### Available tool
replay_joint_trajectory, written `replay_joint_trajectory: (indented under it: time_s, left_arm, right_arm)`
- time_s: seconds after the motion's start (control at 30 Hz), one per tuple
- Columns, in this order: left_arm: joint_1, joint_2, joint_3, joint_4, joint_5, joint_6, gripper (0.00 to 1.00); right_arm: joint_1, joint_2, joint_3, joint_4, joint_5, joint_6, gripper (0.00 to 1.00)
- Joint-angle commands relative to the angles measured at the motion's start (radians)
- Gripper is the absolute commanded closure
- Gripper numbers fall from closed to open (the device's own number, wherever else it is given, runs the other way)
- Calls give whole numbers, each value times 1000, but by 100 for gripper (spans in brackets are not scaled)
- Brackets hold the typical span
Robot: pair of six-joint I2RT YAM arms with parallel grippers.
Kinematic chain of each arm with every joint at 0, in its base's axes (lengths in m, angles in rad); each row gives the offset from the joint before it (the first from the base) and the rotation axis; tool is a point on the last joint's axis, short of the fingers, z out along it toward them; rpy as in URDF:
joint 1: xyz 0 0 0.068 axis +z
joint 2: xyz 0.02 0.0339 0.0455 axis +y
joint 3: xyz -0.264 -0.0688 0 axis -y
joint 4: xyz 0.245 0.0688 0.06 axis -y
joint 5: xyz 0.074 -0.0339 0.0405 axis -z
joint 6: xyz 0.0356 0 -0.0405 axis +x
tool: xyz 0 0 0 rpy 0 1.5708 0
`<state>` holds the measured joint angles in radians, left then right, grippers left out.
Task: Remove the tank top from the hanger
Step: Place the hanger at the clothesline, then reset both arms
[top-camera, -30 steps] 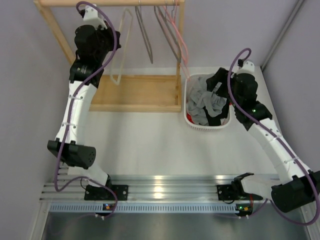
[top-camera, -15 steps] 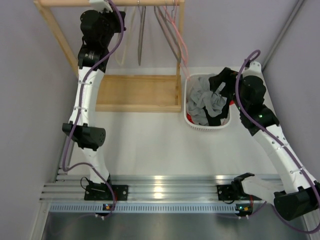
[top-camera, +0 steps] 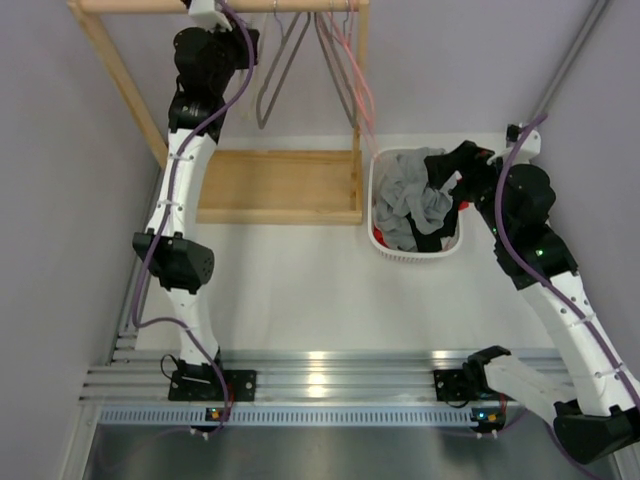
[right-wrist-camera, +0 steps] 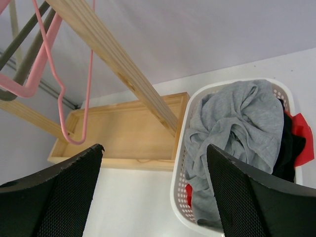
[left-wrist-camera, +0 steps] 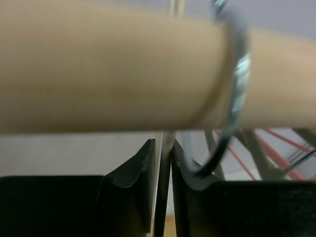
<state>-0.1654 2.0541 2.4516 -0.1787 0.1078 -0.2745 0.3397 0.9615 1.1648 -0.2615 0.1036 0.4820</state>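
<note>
My left gripper is up at the wooden rod of the rack, its jaws opening around the thin cream stem of a hanger. No garment hangs from that stem. A metal hook curls over the rod just to the right. My right gripper hovers open and empty over the white basket. A grey garment lies on top in the basket; I cannot tell whether it is the tank top.
Bare grey hangers and a pink hanger hang from the rod. The rack's wooden base tray lies left of the basket. Black and red cloth sit under the grey garment. Walls stand close on both sides.
My left arm has stretched up and carried the hanger to the rod. My right arm has drawn back to the right of the basket, still open.
</note>
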Motion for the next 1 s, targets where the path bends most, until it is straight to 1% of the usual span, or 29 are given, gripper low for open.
replay_joint_trajectory:
  time_s: [0.0, 0.07, 0.13, 0.2, 0.23, 0.3, 0.37, 0.4, 0.43, 0.47, 0.5, 0.53, 0.57, 0.6, 0.63, 0.7, 0.73, 0.77, 0.8, 0.83, 0.87, 0.9, 0.93, 0.97]
  left_arm:
    - [7, -83, -95, -41, -8, -15, 76]
    - [12, -172, -175, -39, -46, -12, 72]
    - [23, -256, -215, -36, -63, -12, 67]
    - [29, -310, -270, -36, -66, -12, 57]
    - [29, -368, -293, -38, -75, -14, 49]
    - [29, -425, -344, -36, -82, -17, 37]
    - [29, -514, -423, -35, -88, -29, 30]
    - [29, -549, -454, -28, -92, -43, 24]
    - [29, -613, -517, -25, -92, -49, 21]
    - [29, -646, -549, -19, -95, -54, 19]
    - [29, -682, -581, -18, -97, -64, 10]
    - [29, -756, -648, -16, -97, -69, 6]
    - [29, -791, -684, -18, -132, -74, 3]
    - [29, -831, -721, -18, -140, -84, 2]
    - [29, -907, -794, -18, -141, -89, 2]
    - [29, -989, -876, -18, -143, -106, 2]
    - [29, -1073, -916, -16, -143, -109, 2]
    - [29, -1113, -995, -19, -143, -108, 2]
    - [29, -1158, -1037, -21, -143, -101, 2]
    - [29, -1248, -1077, -21, -138, -100, 2]
    - [29, -1293, -1115, -21, -129, -92, 2]
    - [29, -1340, -1193, -21, -117, -77, 2]
    - [29, -1438, -1236, -22, -114, -71, 2]
    - [29, -1488, -1278, -21, -64, -66, 2]
  right_arm:
    - [16, -23, -11, -27, -19, -3, 15]
    - [15, -26, -13, -27, -27, -5, 15]
    - [15, -29, -11, -27, -35, -6, 15]
    - [16, -29, -14, -27, -44, -8, 15]
    - [16, -27, -16, -27, -47, -6, 15]
    - [16, -26, -17, -25, -51, -2, 15]
    - [18, -21, -20, -25, -65, 0, 15]
    - [16, -21, -22, -25, -74, 1, 15]
    - [16, -20, -24, -25, -80, 3, 15]
    - [16, -20, -28, -25, -82, 4, 15]
    - [16, -24, -30, -25, -91, 9, 15]
    - [16, -24, -33, -25, -96, 10, 15]
    - [18, -27, -36, -24, -96, 12, 15]
    - [16, -32, -39, -25, -100, 13, 15]
    - [18, -33, -39, -25, -126, 13, 15]
    - [18, -40, -45, -24, -143, 10, 15]
    - [24, -47, -47, -22, -166, 6, 15]
    - [27, -53, -48, -22, -173, 1, 15]
    - [31, -70, -51, -21, -179, -8, 15]
    - [44, -84, -56, -13, -191, -16, 15]
    - [48, -98, -72, -7, -199, -23, 14]
    - [51, -134, -86, -1, -215, -26, 14]
    - [51, -154, -103, 20, -231, -29, 13]
    - [50, -179, -144, 33, -246, -34, 12]
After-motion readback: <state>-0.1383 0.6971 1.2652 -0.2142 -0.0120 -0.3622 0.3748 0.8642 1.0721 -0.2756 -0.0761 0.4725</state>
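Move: The left hand has the cream hanger at its fingertips, with the hanger's hook already over the clothesline rail. The hanger's middle is about 4 cm below and 1 cm right of that hand. The rail runs some 5 cm above and 3 cm back of it. The nearest grey hanger hangs roughly 6 cm right, 3 cm back and 5 cm lower. From the right hand the cream hanger lies about 28 cm ahead, 34 cm left and 8 cm higher. Down about 5 cm first, the left hand sinks under the rail as its barely parted fingers open wide and let go of the cream hanger. It then pulls back some 35 cm in a shallow arch, up and down again, drifting left away from rail and hangers. The right hand, open and empty, eases a few centimetres back and left, turning slightly counter-clockwise. ##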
